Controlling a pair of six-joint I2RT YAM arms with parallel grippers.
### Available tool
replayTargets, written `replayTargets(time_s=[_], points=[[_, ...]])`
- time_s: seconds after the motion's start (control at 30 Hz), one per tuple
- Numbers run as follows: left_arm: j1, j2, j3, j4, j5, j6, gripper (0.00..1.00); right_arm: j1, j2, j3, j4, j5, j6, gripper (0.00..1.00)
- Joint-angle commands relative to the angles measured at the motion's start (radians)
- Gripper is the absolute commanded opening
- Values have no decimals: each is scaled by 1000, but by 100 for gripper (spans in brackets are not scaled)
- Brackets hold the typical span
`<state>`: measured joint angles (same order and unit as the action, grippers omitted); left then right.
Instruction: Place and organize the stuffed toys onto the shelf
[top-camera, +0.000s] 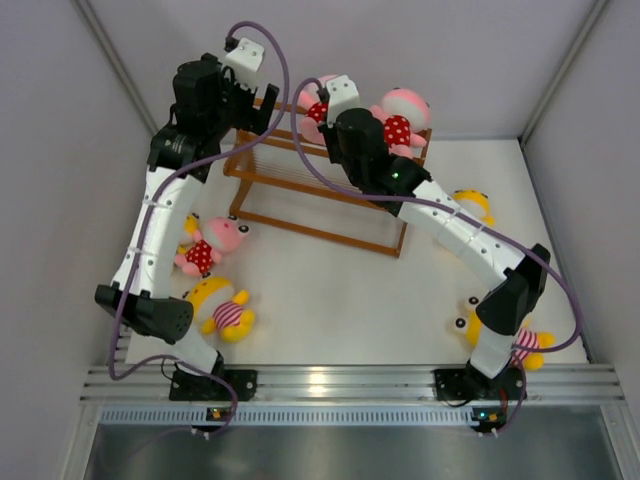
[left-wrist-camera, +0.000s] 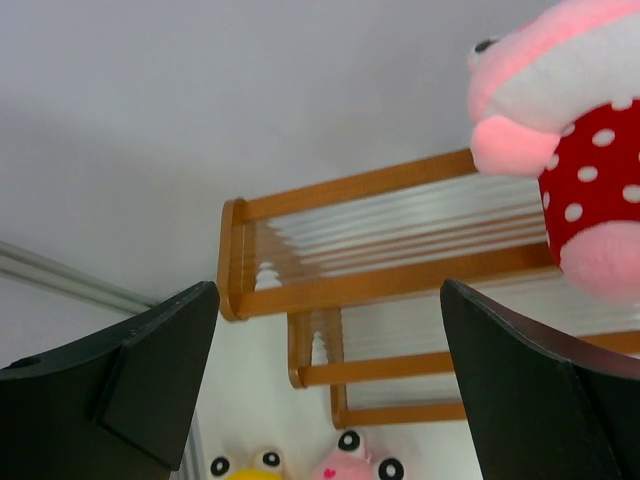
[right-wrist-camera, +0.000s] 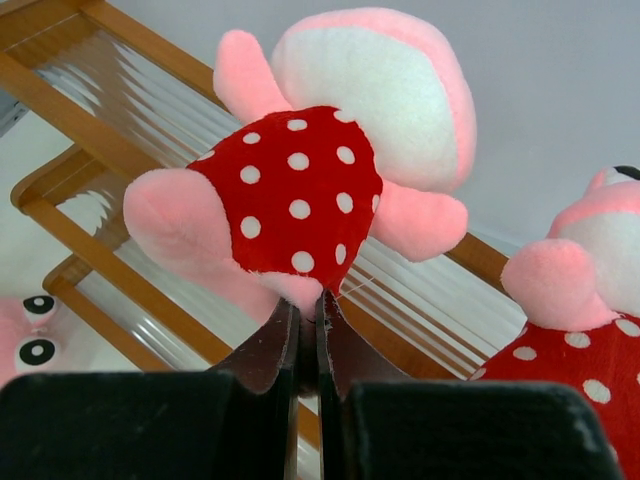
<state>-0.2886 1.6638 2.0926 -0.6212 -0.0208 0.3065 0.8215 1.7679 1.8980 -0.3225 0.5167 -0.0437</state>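
The shelf (top-camera: 318, 203) stands at the back of the table, and its rails also fill the left wrist view (left-wrist-camera: 380, 282). My right gripper (right-wrist-camera: 320, 305) is shut, pinching the bottom of a pink toy in a red dotted outfit (right-wrist-camera: 300, 190) over the top tier; from above the right gripper (top-camera: 325, 110) and that pink toy (top-camera: 308, 97) sit at the shelf's back middle. A second pink toy (top-camera: 402, 115) (right-wrist-camera: 590, 290) rests on the top tier's right end. My left gripper (left-wrist-camera: 330, 330) (top-camera: 262, 108) hangs open and empty by the shelf's left end, with the held pink toy (left-wrist-camera: 570, 150) to its upper right.
A third pink toy (top-camera: 212, 243) lies on the table left of the shelf, a yellow toy (top-camera: 187, 229) behind it and a striped yellow toy (top-camera: 225, 310) nearer me. Two more yellow toys lie right: one by the shelf (top-camera: 475, 205), one behind the right arm's base (top-camera: 525, 345).
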Motion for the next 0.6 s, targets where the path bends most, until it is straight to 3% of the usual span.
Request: replayTargets(time_s=[0.0,0.17,0.57], points=[[3,-81,-94,38,-30,28,98,5,-5,30,40,-38,-27,0],[19,-168,-242,38,-47,29,98,1,-21,20,16,-20,4,0],[62,-259,-335,37,-44,19,98,-21,-5,-34,43,-83,24,0]])
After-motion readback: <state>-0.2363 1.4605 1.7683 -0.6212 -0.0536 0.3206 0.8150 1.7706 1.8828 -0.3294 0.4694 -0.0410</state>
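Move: From my open left hand, the pink toy on the table lies roughly 6 cm back, 17 cm to the left and 40 cm below. The blue-striped yellow toy is beside it, 3 cm back and 24 cm left of my hand, and the shelf's upper left end stands 18 cm ahead, 9 cm left, 12 cm lower. My right hand's held pink toy sits about 7 cm ahead, 1 cm left, 4 cm up; the shelved pink toy is 5 cm ahead, 16 cm right, 3 cm up. I draw my empty left hand away from the held toy and the shelf, about 5 cm down, 4 cm back and 4 cm left, towards the pink toy on the table; the drop comes early, then I slide on left and back. Its fingers stay wide open and tip slightly down. My right hand keeps its pinch on the held toy's leg at the top tier, nearly still, easing down about 1 cm at the end. ##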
